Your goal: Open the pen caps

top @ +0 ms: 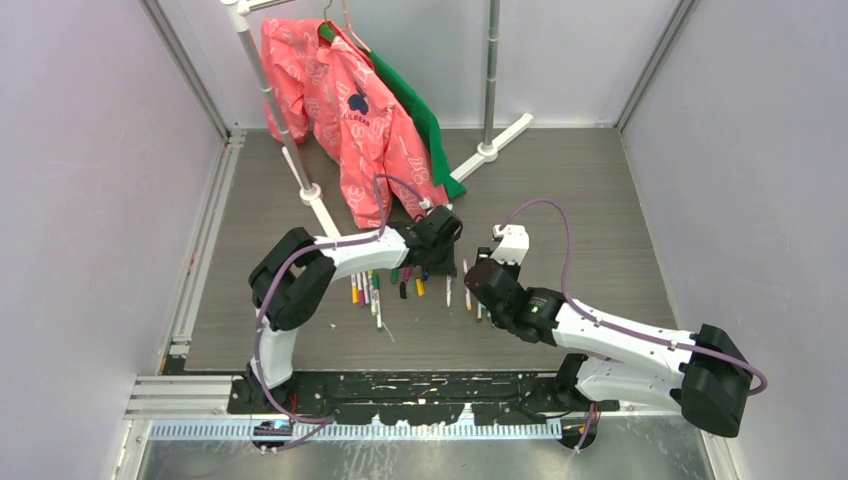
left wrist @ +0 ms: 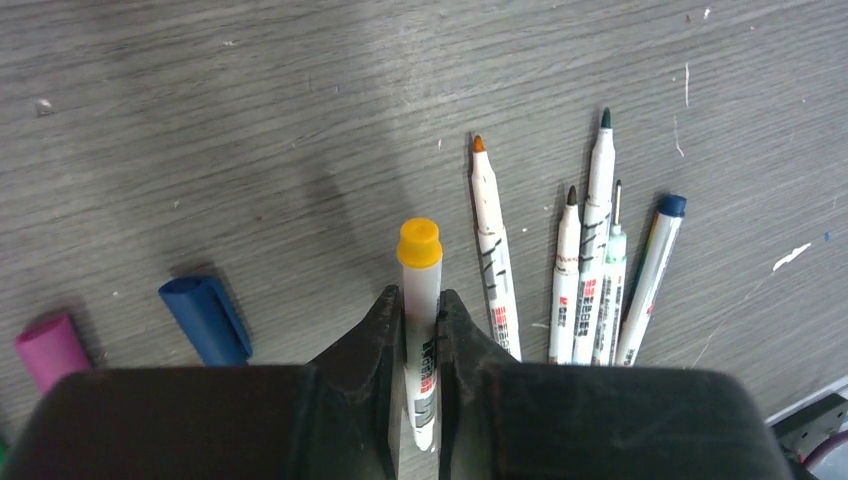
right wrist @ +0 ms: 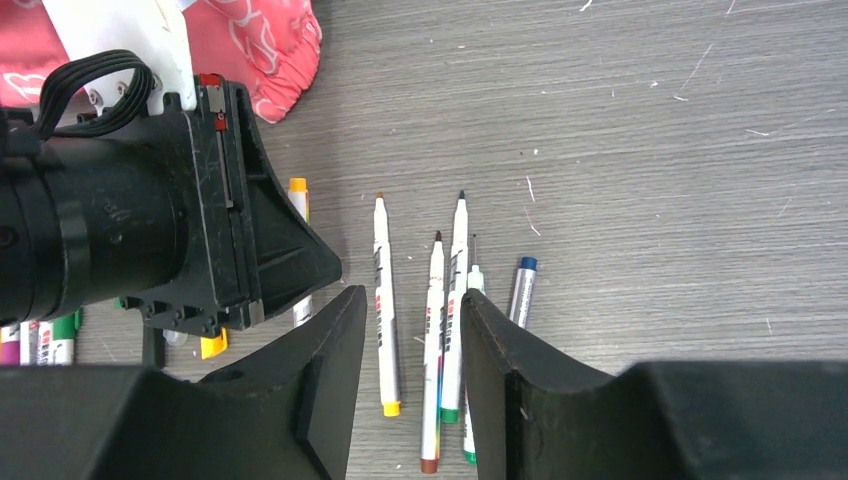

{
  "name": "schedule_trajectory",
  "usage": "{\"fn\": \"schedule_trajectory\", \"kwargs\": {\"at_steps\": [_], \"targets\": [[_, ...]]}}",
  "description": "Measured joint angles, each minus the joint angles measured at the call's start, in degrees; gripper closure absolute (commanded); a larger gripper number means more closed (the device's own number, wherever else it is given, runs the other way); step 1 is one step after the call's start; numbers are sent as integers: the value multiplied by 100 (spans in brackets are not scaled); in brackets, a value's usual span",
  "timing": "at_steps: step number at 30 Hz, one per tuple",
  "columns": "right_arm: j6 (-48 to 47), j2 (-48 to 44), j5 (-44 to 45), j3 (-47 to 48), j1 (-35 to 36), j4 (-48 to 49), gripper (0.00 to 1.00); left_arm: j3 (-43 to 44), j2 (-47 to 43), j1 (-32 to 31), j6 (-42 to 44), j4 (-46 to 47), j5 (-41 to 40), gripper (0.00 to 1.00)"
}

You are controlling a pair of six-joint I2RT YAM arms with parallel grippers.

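My left gripper (left wrist: 420, 305) is shut on a white pen barrel (left wrist: 421, 345) just above the table. Its cap is off, and its yellow end plug sticks out past the fingertips. A loose blue cap (left wrist: 205, 318) and a magenta cap (left wrist: 50, 350) lie to its left. Several uncapped pens (left wrist: 597, 220) lie side by side to its right. My right gripper (right wrist: 412, 297) hangs open over those uncapped pens (right wrist: 385, 300), holding nothing. Beside it on the left is the left gripper (right wrist: 200, 230) and the held pen's end plug. A loose yellow cap (right wrist: 212, 345) lies under the left gripper.
More pens and caps (top: 368, 290) are strewn left of the grippers. A pink jacket (top: 350, 110) and a green garment (top: 425, 115) hang from a rack (top: 275, 100) at the back, the jacket's hem just behind the left gripper (top: 432, 262).
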Motion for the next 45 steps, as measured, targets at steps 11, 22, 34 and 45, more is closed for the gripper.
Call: {"fn": "schedule_trajectory", "kwargs": {"at_steps": [11,22,34,45], "targets": [[2,-92,9,-24,0,-70,54,103,190,0,-214,42,59,63],[4,-330,52,-24,0,-173,54,-260,-577,-13,-243,63,-173,62],[-11,-315,55,-26,2,-177,54,-2179,-3215,-55,-251,4,-1464,62],[-44,-140,-39,-26,2,-42,54,-3206,-3615,-55,-376,-568,-2035,64]]}}
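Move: The left hand holds the uncapped yellow pen low. The bare patch it is being put on lies right under the fingers, about 2 cm down. At table height, the orange pen lies about 5 cm right and 2 back, the blue cap about 5 cm left and level, and the yellow cap 6 left and 3 back. The green-capped pen is some 16 cm left and 5 back. From the right hand, the patch is about 6 cm ahead, 7 left and 11 below. The left fingers lower the yellow pen just under 1 cm and open to let it go on the table. The empty hand then rises about 9 cm and swings left over the loose caps, some 16 cm in all and 6 back. It sinks again towards the green-capped pen, fingers staying parted and wrist turning about 15 degrees counter-clockwise. ##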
